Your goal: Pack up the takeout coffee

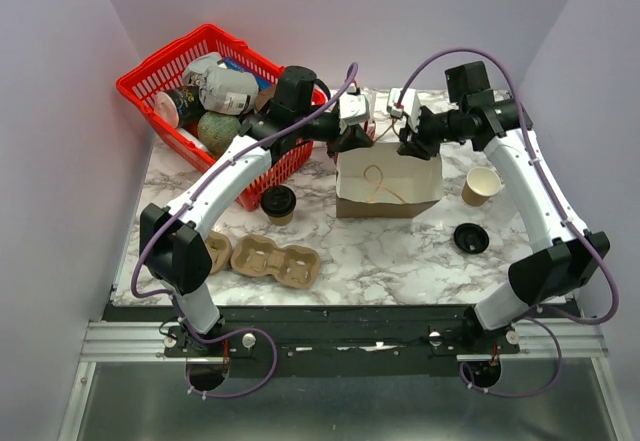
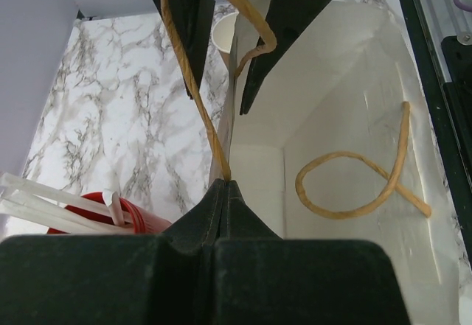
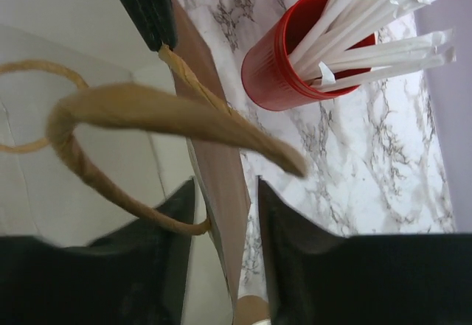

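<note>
The takeout coffee (image 1: 278, 202), a small brown cup with a black lid, stands on the marble left of the paper bag (image 1: 388, 186), away from both grippers. My left gripper (image 1: 352, 139) is shut on the bag's top edge where the twine handle comes out (image 2: 227, 183). My right gripper (image 1: 408, 146) stands open astride the same edge (image 3: 225, 185). The brown wall runs between its fingers with a gap still showing on the outer side. The bag's white inside (image 2: 332, 111) holds only the far handle loop (image 2: 354, 185).
A red straw cup (image 3: 295, 52) stands just behind the bag. A red basket (image 1: 200, 91) of groceries sits back left. Two pulp cup carriers (image 1: 275, 261) lie front left. A lidless tan cup (image 1: 482, 185) and a loose black lid (image 1: 470, 237) are right of the bag.
</note>
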Tool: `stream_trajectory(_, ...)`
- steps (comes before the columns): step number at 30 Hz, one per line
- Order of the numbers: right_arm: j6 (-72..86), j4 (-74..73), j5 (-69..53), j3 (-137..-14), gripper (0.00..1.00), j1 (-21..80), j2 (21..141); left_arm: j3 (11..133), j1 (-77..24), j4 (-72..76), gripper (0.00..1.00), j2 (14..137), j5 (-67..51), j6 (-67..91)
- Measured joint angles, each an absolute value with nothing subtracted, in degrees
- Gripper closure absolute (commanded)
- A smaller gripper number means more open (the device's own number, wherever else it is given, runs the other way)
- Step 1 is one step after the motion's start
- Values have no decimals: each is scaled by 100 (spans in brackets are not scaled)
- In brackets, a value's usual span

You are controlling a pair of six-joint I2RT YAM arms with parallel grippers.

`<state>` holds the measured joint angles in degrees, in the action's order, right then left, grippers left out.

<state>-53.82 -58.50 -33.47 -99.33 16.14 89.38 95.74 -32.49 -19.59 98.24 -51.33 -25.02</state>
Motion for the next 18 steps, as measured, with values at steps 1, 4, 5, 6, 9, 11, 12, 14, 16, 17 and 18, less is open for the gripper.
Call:
stream_trajectory(1, -5415, -5889, -3376, -9953, 72, 1614, 9000, 9572, -3249, -1959, 86, 9824, -5133, -2508)
stream_trajectory(4, -5463, -6018, -3435, -10066, 88, 1616, 9203, 9572, -3249, -1953, 57, 9824, -5127, -2521)
stream_trajectory(5, -5461, -6040, -3444, -10097, 98, 1616, 9258, 9570, -3249, -1940, 53, 9819, -5122, -2493)
stream_trajectory(6, -5448, -6049, -3444, -10114, 99, 1616, 9301, 9564, -3249, -1935, 48, 9810, -5120, -2447)
stream_trajectory(9, -5336, -6042, -3433, -10130, 99, 1614, 9323, 9391, -3247, -1848, 42, 9590, -5002, -2259)
stream_trajectory(11, -5236, -6001, -3422, -10130, 99, 1616, 9290, 9225, -3245, -1761, 41, 9356, -4971, -2134)
stream_trajectory(12, -5181, -5970, -3406, -10121, 99, 1614, 9273, 9056, -3242, -1662, 39, 9166, -4960, -2067)
stream_trajectory(14, -5089, -5944, -3369, -10082, 99, 1614, 9218, 8709, -3238, -1509, 39, 8750, -4965, -1959)
stream_trajectory(16, -5013, -5922, -3317, -10047, 99, 1614, 9168, 8438, -3242, -1374, 39, 8394, -5002, -1855)
stream_trajectory(17, -4952, -5894, -3275, -10014, 99, 1614, 9135, 8377, -3253, -1330, 39, 8287, -5022, -1828)
stream_trajectory(18, -4906, -5874, -3238, -9992, 99, 1616, 9113, 8364, -3267, -1302, 39, 8228, -5054, -1785)
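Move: The left hand still pinches the paper bag's far rim by the handle's left foot. The near handle droops into the bag about 7 cm back, 4 cm right and 4 cm below it; the lidded coffee cup stands about 8 cm back and 19 cm left. The right hand's half-open fingers straddle that same rim, roughly 2 cm above its gripping spot; the straw cup stands some 8 cm ahead and 8 cm left of it, about 17 cm lower. The right fingers pinch the bag's far rim at the handle's right foot, closing from half-open to shut as the hand sinks about 1.5 cm, then keep hold. The left fingers open and let go of the rim's other end; that hand then backs off some 5 cm back and 5 cm up, drifting left, drawing in behind the near handle with its fingers spread. ##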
